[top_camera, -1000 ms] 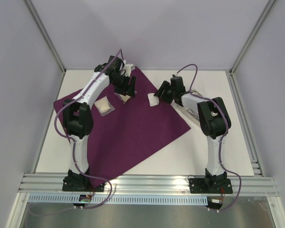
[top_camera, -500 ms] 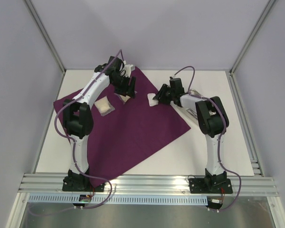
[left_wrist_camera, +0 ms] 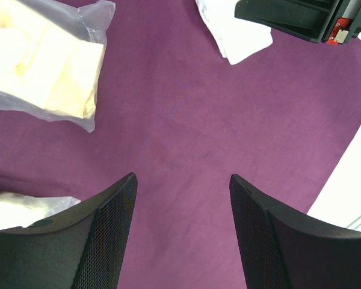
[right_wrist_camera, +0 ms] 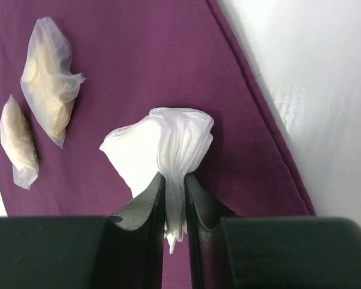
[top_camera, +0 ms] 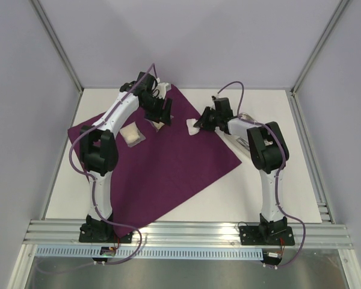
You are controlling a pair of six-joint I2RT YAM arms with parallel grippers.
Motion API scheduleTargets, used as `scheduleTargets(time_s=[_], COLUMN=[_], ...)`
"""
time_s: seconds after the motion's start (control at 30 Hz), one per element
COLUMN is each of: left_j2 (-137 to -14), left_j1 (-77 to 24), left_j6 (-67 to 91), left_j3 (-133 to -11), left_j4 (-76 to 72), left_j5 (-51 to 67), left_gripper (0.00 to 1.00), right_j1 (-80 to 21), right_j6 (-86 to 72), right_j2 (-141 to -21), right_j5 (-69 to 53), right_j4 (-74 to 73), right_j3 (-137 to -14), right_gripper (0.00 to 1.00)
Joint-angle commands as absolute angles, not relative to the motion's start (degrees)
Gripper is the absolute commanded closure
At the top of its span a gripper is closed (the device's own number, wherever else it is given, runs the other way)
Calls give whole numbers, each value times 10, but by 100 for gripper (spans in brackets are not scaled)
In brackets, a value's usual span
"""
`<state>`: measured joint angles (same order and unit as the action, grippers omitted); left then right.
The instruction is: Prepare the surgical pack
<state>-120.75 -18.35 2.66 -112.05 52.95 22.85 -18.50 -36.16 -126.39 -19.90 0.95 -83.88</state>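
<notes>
A dark-purple cloth lies spread on the white table. My right gripper is shut on a white gauze pad near the cloth's right edge, and the pad is bunched between the fingers. Two tan packets lie further in on the cloth. My left gripper hovers open over bare cloth with nothing between its fingers. One packet is ahead to its left and another is beside its left finger. A steel tray shows partly under the right arm.
White tabletop runs right of the cloth's hem. Aluminium frame posts and grey walls enclose the table. A rail crosses the near edge by the arm bases.
My right gripper has closed on the gauze pad, pinching it into a bunch, and has shifted slightly left and back. The left arm has not moved.
</notes>
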Motion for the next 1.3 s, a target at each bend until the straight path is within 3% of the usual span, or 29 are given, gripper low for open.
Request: scheduleTargets(time_s=[0.0, 0.27, 0.47, 0.67, 1.27], left_j2=[-1188, -1160, -1143, -1138, -1180], left_j1=[-186, -186, -186, -186, -186], left_j6=[12, 1, -13, -13, -7], left_j3=[-1120, -1118, -1117, -1118, -1127], left_j4=[538, 552, 567, 578, 595], left_j5=[238, 229, 235, 238, 230], left_gripper=[28, 28, 28, 28, 28], right_j1=[-187, -146, -40, 72, 122], right_j6=[-299, -157, -23, 89, 98], right_j2=[-1241, -1169, -1104, -1137, -1230], right_j5=[-235, -323, -390, -428, -410], right_j4=[-17, -109, -255, -372, -369], right_j3=[-865, -903, -919, -953, -988], right_gripper=[100, 99, 99, 100, 100])
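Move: My right hand already pinches the last white gauze pad on the cloth. The metal tray's middle lies about 25 cm to its right, some 5 cm back and about level in height. The nearer bag is roughly 18 cm to my right hand's left and 2 cm farther out; the other bag is about 30 cm left and 4 cm back. From my left hand, the tray is some 39 cm right, 2 cm back and 12 cm lower. I keep the gauze pad pinched in my right hand and lift it off the cloth in an arc, rising about 13 cm while sweeping some 24 cm to the right, then sink about 9 cm over the tray. My wrist swings roughly 15 degrees counter-clockwise early on. My left hand, empty and open, eases back and up a couple of centimetres. ##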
